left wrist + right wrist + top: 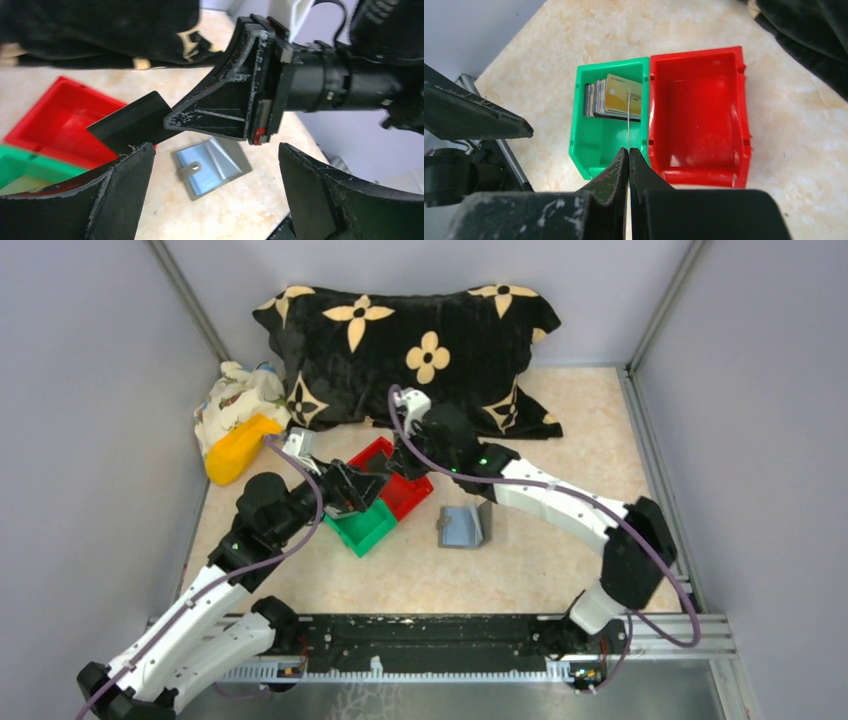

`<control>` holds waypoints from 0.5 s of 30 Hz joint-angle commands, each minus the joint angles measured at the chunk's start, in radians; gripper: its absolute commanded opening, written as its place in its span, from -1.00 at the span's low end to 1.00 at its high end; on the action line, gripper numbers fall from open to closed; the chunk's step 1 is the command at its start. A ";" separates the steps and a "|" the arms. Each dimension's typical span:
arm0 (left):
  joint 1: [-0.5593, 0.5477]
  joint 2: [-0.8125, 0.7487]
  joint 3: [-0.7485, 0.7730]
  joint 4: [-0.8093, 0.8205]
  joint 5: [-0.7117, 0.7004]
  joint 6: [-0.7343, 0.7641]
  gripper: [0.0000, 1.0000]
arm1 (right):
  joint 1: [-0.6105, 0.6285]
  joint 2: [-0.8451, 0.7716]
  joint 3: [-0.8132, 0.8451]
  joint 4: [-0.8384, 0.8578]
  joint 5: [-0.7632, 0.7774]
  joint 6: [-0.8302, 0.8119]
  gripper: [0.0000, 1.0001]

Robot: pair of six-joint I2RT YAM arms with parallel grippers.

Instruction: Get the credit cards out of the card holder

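Observation:
The card holder [462, 527] lies open on the table right of the bins, its blue-grey inner face [212, 167] up. My right gripper [629, 150] is shut on a credit card [629, 125], seen edge-on as a thin line above the green bin [596, 145]. From the left wrist the same card [132, 125] shows as a dark flat sheet sticking out of the right gripper [172, 121]. A stack of several cards [614, 97] rests in the green bin. My left gripper [215, 150] hangs open just beside the right one, with nothing between its fingers.
A red bin [696, 110] stands against the green one. Behind them lies a black flowered pillow [420, 340]; a yellow object [238, 448] and a patterned cloth [235, 390] are at the back left. Grey walls enclose the table on three sides.

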 commanded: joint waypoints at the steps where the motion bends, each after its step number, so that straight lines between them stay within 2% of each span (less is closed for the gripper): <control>1: 0.006 -0.067 0.016 -0.211 -0.270 0.012 0.99 | 0.081 0.116 0.215 -0.169 0.123 -0.129 -1.00; 11: 0.006 -0.202 0.045 -0.355 -0.519 -0.033 0.99 | 0.204 0.361 0.467 -0.306 0.269 -0.221 -1.00; 15: 0.006 -0.223 0.056 -0.384 -0.546 -0.041 0.99 | 0.217 0.403 0.493 -0.307 0.267 -0.227 -1.00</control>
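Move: The stack of credit cards in the green tray, where the black card in the right fingers is being taken, lies about 11 cm to the right hand's left, 1 cm ahead and some 16 cm below it. The red tray's middle is about 5 cm ahead of that hand, 1 cm left and 18 cm below; the open card holder is roughly 15 cm right, 5 cm back and 19 cm below. From the empty left hand the stack is about 8 cm left, 4 cm ahead and 22 cm below. The black card, still pinched in the shut right fingers, is carried about 8 cm left and 5 cm down from over the red tray towards the stack in the green tray, most of the drop coming late, while the fingers tip some 20 degrees further downward. The wide-open left hand travels 9 to 10 cm left ahead of it, turning roughly 25 degrees counter-clockwise. ##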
